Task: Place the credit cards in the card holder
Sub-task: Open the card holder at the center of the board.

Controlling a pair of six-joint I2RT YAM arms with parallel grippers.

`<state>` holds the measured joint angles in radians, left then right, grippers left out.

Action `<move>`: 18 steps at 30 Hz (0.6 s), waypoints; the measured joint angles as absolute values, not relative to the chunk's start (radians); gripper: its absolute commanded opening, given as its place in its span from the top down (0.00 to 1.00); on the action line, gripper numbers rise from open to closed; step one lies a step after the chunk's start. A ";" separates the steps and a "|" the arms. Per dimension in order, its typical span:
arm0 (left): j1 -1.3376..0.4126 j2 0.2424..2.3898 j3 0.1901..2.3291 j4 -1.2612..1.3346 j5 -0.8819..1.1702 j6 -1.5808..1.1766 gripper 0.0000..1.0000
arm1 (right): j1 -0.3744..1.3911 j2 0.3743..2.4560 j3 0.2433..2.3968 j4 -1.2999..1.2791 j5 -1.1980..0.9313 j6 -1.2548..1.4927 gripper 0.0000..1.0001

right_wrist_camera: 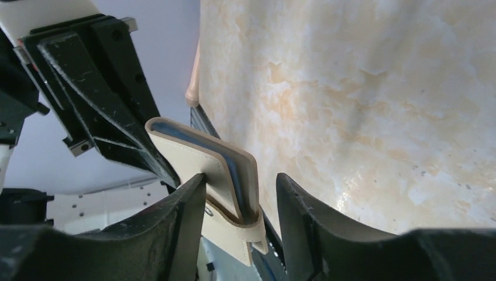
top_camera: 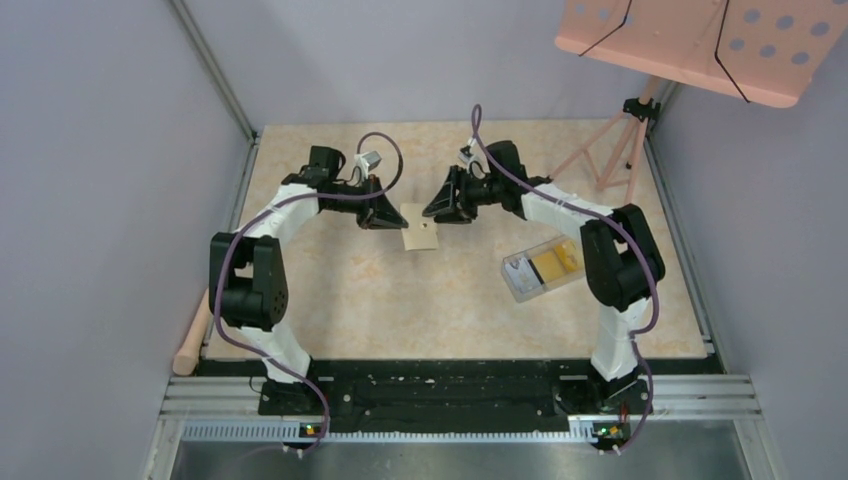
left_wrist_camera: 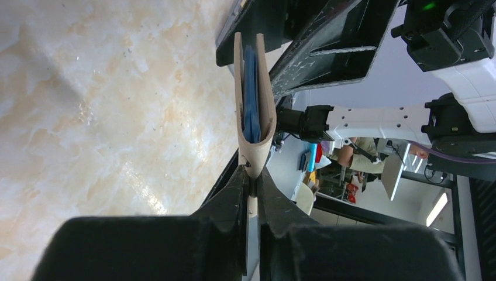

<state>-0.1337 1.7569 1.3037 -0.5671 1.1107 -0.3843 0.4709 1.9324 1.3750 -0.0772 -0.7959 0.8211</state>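
Observation:
The beige card holder (top_camera: 420,232) hangs above the table's middle between both grippers, folded, with blue pockets showing inside (left_wrist_camera: 254,111). My left gripper (left_wrist_camera: 253,170) is shut on its folded end (top_camera: 388,215). My right gripper (right_wrist_camera: 241,175) is open and straddles the opposite end of the card holder (right_wrist_camera: 216,170). Its left finger (right_wrist_camera: 187,199) rests against the outer face and its right finger (right_wrist_camera: 298,205) stands apart. Golden-yellow credit cards (top_camera: 557,262) show inside a clear box by the right arm.
The clear plastic box (top_camera: 520,275) lies on the table at the right, beside the right arm's elbow. A wooden rod (top_camera: 192,335) lies off the table's left edge. A pink perforated stand (top_camera: 700,40) on a tripod (top_camera: 612,150) stands at the back right.

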 measured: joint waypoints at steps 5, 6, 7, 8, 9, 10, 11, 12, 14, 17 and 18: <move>-0.130 1.735 1.254 -0.554 1.114 -0.386 0.61 | 0.479 1.931 1.338 0.022 -0.848 0.864 1.00; -0.128 1.728 1.242 -0.548 1.113 -0.391 0.55 | 0.480 1.929 1.328 0.043 -0.852 0.874 1.00; -0.128 1.721 1.232 -0.546 1.111 -0.392 0.50 | 0.483 1.923 1.315 0.064 -0.856 0.884 1.00; -0.129 1.713 1.222 -0.542 1.110 -0.393 0.45 | 0.485 1.914 1.303 0.079 -0.857 0.893 1.00; -0.131 1.703 1.214 -0.537 1.106 -0.397 0.41 | 0.488 1.901 1.290 0.089 -0.857 0.899 1.00; -0.133 1.688 1.201 -0.525 1.101 -0.402 0.38 | 0.490 1.887 1.279 0.094 -0.855 0.903 1.00; -0.133 1.675 1.192 -0.517 1.100 -0.406 0.36 | 0.492 1.873 1.269 0.099 -0.854 0.908 1.00; -0.133 1.658 1.179 -0.504 1.098 -0.415 0.35 | 0.494 1.857 1.263 0.105 -0.851 0.912 1.00; -0.133 1.634 1.158 -0.476 1.098 -0.434 0.34 | 0.496 1.825 1.256 0.120 -0.845 0.920 1.00; -0.133 1.617 1.117 -0.408 1.102 -0.475 0.33 | 0.496 1.779 1.250 0.145 -0.831 0.933 1.00; -0.133 1.617 1.106 -0.390 1.105 -0.488 0.33 | 0.495 1.766 1.250 0.149 -0.827 0.938 1.00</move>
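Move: The card holder is held by its left edge in the left gripper, its middle about 3 cm to that hand's right, 1 cm below and level fore and aft. From the right gripper, whose open fingers straddle the far right part, its middle is some 2 cm back, 2 cm left and 1 cm lower. The clear card box lies on the table roughly 25 cm right of the right hand, 4 cm back and 13 cm below. Hand the card holder over: ease the right gripper about 1 cm left and shut it on the holder's far right edge, then spread the left fingers to let go. Draw both hands back some 2.5 cm; once it grips, lift the right about 6.5 cm, tilting roughly 10 degrees, while the left stays low with its fingers around the holder. ##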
